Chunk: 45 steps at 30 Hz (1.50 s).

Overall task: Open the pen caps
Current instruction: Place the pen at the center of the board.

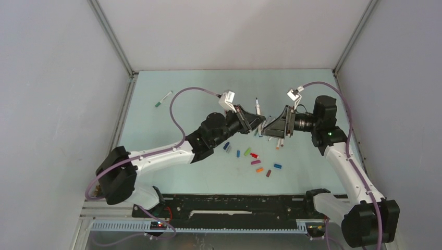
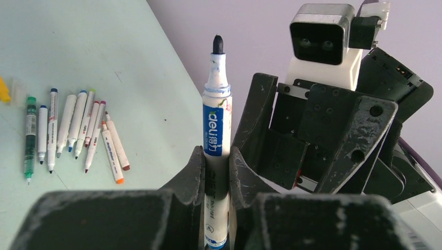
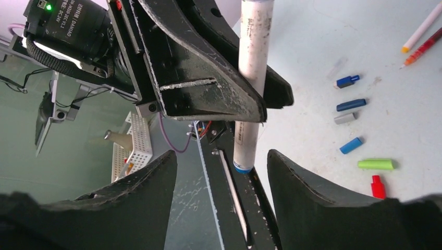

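My left gripper [image 1: 256,121] [image 2: 216,153] is shut on a white pen [image 2: 217,120] with a blue label, held above the table. Its dark tip is bare and carries no cap. My right gripper [image 1: 270,127] [image 3: 221,177] faces it at close range, open and with the pen's end between its fingers [image 3: 323,198], not yet gripped. The pen's blue-ringed end [image 3: 243,165] hangs just inside the right jaws. Loose pen caps lie on the table: green [image 1: 247,151] [image 3: 376,164], red [image 1: 254,155] [image 3: 378,186], magenta [image 1: 256,162], orange [image 1: 259,169], blue [image 1: 278,166] [image 3: 351,145] and grey [image 3: 345,118].
A row of uncapped pens [image 2: 78,130] lies on the pale green table [image 1: 172,130], partly under the grippers in the top view. One pen with a green cap [image 1: 163,99] lies alone at the back left. Grey walls enclose the table.
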{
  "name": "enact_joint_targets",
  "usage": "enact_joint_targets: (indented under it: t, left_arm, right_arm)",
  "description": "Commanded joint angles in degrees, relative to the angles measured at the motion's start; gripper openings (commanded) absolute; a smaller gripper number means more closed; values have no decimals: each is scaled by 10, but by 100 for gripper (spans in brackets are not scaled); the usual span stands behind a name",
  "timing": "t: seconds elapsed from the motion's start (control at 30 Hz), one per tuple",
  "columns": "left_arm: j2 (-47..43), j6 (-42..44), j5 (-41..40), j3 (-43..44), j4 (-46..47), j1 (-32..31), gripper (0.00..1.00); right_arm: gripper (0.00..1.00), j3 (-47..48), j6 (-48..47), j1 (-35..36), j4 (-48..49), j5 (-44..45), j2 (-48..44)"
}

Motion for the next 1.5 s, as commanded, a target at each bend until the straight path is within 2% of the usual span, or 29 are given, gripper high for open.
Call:
enact_joint_targets:
  t: [0.0,0.33,0.37,0.47,0.5,0.57,0.63,0.77,0.93,1.03,1.17,1.3,1.47]
  left_arm:
    - [9,-13,-12,48,21,-9,6]
    - [24,-14,-8,58,37,-22,9]
    - [25,-10,-4,60,38,-22,9]
    - [24,-3,6,63,38,-22,14]
    - [24,-2,9,63,39,-22,17]
    - [23,3,13,63,42,-22,28]
    - [14,19,16,60,39,-20,43]
    - [-33,94,20,37,29,-3,72]
    - [-121,160,14,1,-60,52,97]
    - [-157,173,54,-22,-127,108,100]
    - [-182,193,109,-39,-238,188,100]
    - [-209,270,55,-51,-348,228,100]
    - [-214,378,-45,-48,-413,258,100]
  right_arm:
    - [63,1,11,18,18,19,1]
    - [39,1,1,21,9,51,12]
    - [34,1,1,21,9,51,14]
    - [6,1,3,21,17,42,16]
    - [0,1,5,19,21,35,17]
    - [0,1,7,14,23,22,17]
    - [0,-1,4,5,22,16,15]
    - [0,-22,-8,-34,32,6,3]
    - [0,-50,-112,-81,-36,87,-16]
    - [0,-79,-122,-130,-33,163,-12]
    - [0,-86,-145,-169,-44,257,40]
    - [0,-77,-157,-179,-53,323,97]
    - [3,-65,-176,-185,-66,374,158]
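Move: The uncapped blue-label marker is held by the left fingers; its middle is about 2 cm ahead of that hand's point. From the open right hand that middle is some 5 cm ahead, 2 cm left and slightly higher. The pen row lies about 13 cm ahead and 7 cm right of the right hand, 24 cm lower; the red cap is nearly straight below it. From the left hand, the green capped marker lies roughly 24 cm ahead and 40 cm left. The right fingers shut on the marker's tail end, behind the left fingers, as the left hand eases it a couple of centimetres rightward. The left then opens wide and swings away about 20 cm left and a bit forward, rising before it sinks. Keeping its grip, the right hand goes down some 17 cm, right and forward, turning about 40 degrees clockwise, to above the table right of the pen row. ##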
